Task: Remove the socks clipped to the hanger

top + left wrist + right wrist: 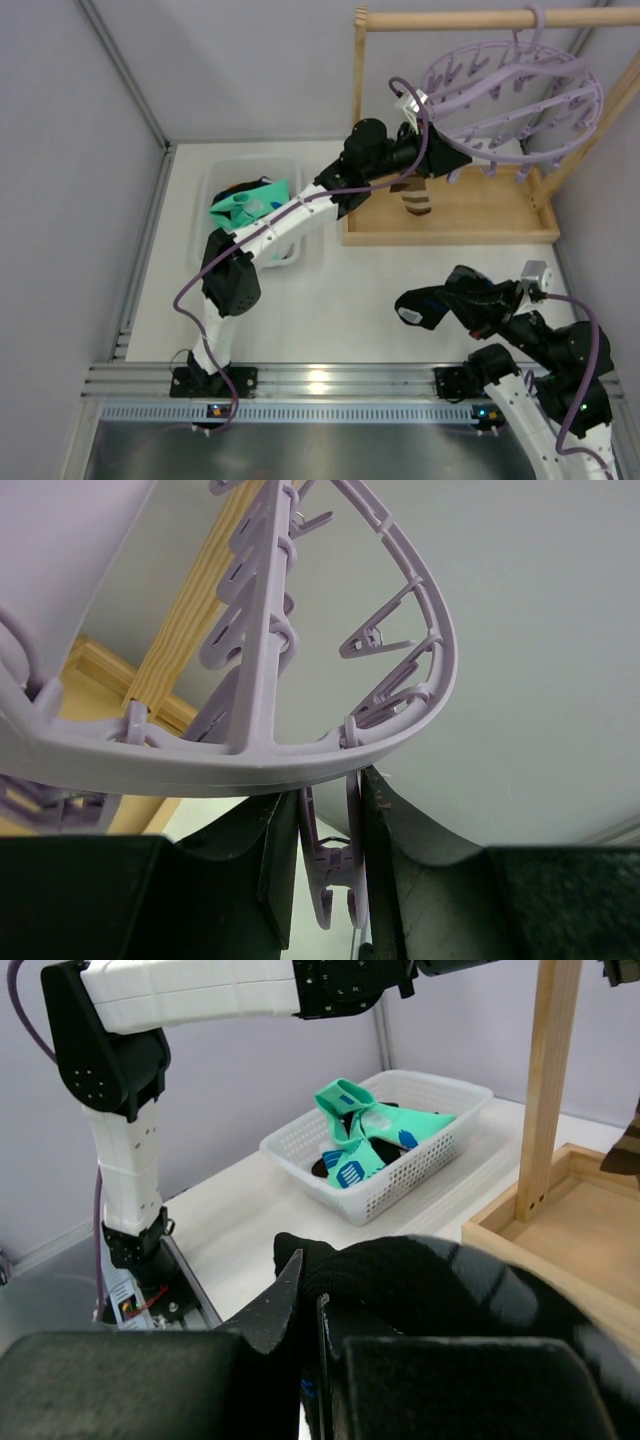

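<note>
The lavender hanger [520, 95] hangs by its hook from a wooden rail. My left gripper [452, 163] is at the ring's near-left rim. In the left wrist view the left gripper [328, 810] is shut on a dangling lavender clip [335, 875] just under the ring [250, 750]. A brown striped sock [415, 203] hangs below that spot. My right gripper [445, 300] is high over the table, shut on a black sock [412, 312]. In the right wrist view the black sock [440, 1270] drapes over the right gripper [312, 1290]. Teal socks [245, 205] lie in the basket.
A white mesh basket [285, 170] stands at the back left and shows in the right wrist view [300, 1150]. The wooden frame has a rail [470, 18], a post [548, 1080] and a tray base [480, 215] under the hanger. A metal rail runs along the near edge.
</note>
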`<state>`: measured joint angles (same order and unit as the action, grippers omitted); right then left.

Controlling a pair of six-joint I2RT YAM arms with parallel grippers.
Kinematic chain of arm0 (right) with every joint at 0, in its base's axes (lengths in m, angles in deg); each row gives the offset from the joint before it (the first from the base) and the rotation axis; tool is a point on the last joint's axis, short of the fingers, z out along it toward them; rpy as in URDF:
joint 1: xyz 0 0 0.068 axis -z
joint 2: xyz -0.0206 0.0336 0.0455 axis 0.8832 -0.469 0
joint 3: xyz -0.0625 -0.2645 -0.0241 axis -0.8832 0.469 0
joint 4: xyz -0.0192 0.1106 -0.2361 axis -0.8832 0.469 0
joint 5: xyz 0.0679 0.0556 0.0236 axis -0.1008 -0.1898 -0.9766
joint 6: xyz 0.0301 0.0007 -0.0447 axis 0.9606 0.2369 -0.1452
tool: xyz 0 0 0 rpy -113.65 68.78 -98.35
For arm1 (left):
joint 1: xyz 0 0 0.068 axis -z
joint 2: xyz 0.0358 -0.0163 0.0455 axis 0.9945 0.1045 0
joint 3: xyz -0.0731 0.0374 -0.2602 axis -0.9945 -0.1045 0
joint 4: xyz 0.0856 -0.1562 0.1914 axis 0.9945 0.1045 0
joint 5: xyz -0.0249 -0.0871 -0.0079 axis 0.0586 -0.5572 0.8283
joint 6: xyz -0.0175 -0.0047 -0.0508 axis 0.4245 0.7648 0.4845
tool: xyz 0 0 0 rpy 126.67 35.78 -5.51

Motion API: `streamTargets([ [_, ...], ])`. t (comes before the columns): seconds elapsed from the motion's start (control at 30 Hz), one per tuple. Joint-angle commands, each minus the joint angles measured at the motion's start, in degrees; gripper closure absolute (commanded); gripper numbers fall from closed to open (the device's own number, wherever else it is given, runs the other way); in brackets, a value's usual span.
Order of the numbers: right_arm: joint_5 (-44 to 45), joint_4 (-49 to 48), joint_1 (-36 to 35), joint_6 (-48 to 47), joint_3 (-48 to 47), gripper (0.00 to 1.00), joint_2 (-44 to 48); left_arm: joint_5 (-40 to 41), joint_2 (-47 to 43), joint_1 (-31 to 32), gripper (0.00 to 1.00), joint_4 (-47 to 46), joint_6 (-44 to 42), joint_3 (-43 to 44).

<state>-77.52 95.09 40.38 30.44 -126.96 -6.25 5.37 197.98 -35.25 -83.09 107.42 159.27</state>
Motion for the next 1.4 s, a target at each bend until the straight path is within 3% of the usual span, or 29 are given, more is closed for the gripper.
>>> streamTargets([
  [0.0, -3.20, 0.29, -0.59, -1.44, -1.01, 1.00, -1.18, 0.25, 0.55, -0.15, 1.00, -3.64, 0.09, 2.33],
  [0.03, -2.68, 0.21, -0.67, -1.44, -0.83, 1.00, -1.35, -0.01, 0.63, -0.15, 0.96, -3.64, 0.27, 2.07],
  [0.1, -1.63, -0.06, -0.67, -1.44, -0.74, 1.00, -1.18, -0.19, 0.29, -0.15, 0.70, -3.64, 0.53, 0.76],
  [0.17, 0.92, 0.12, -0.59, -1.62, -1.00, 1.00, -1.09, -0.27, -0.07, 0.03, 0.55, -3.64, 0.18, -0.30],
  [0.4, 12.60, 3.81, -0.67, -2.50, -2.41, 1.00, -2.94, 2.00, -5.85, 0.99, 0.49, -3.73, -2.80, -11.09],
  [0.47, 13.32, 3.72, -0.67, -2.59, -2.76, 1.00, -3.46, 3.32, -7.71, 0.99, 0.30, -3.64, -4.03, -15.48],
  [0.67, 13.94, 3.02, -0.59, -3.38, -2.41, 1.00, -6.71, 7.54, -15.88, 0.99, 0.06, -3.55, -8.68, -25.16],
  [0.77, 12.97, 1.62, -0.67, -3.73, -1.98, 1.00, -9.43, 12.19, -21.59, 0.91, 0.02, -3.38, -11.23, -34.02],
  [0.83, 11.57, 0.39, -0.67, -3.90, -1.89, 1.00, -11.97, 17.62, -26.60, 0.91, 0.02, 1.96, -13.08, -36.51],
  [0.93, 8.15, -4.17, -0.59, -2.77, -2.15, 1.00, -15.84, 35.71, -31.96, 0.12, 0.02, 17.14, -15.20, -38.01],
  [0.97, 6.74, -6.02, -0.59, -1.89, -1.89, 1.00, -17.08, 37.15, -34.32, -0.84, 0.02, 20.49, -14.15, -38.62],
  [1.1, -3.70, -23.20, -0.67, 5.65, -0.83, 1.00, -29.34, 42.60, -43.29, -12.15, 0.02, 35.17, -8.62, -42.92],
  [1.17, -3.91, -28.95, -1.11, 7.08, -1.79, 1.00, -34.29, 51.09, -49.71, -14.47, 0.02, 38.88, -8.17, -44.95],
  [1.37, 3.47, -33.81, -14.63, -0.03, -16.71, 1.00, -56.26, 60.01, -62.28, -16.23, 0.02, 48.82, -12.20, -43.29],
])
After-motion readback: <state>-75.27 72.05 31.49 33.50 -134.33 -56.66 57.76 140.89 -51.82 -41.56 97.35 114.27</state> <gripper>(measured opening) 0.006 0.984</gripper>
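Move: The white basket, where the right hand's black sock is headed, lies about 34 cm ahead of the right hand and 45 cm to its left, some 28 cm lower. The striped sock, still hanging, is roughly 31 cm ahead of this hand, 8 cm to its left and slightly lower. From the left hand, which pinches a hanger clip, the basket is about 10 cm farther out, 44 cm to the left and 35 cm down; the striped sock hangs some 7 cm ahead, 7 cm left, 10 cm below. The left hand opens wide and lets go of the hanger clip, sinks about 11 cm to clear the rim, then sweeps fast some 40 cm left towards the basket, turning counter-clockwise until its fingers point forward. The right hand keeps the black sock pinched, eases forward and then swings forward and left towards the basket, sinking slightly and tipping its fingers downward about 20 degrees. ##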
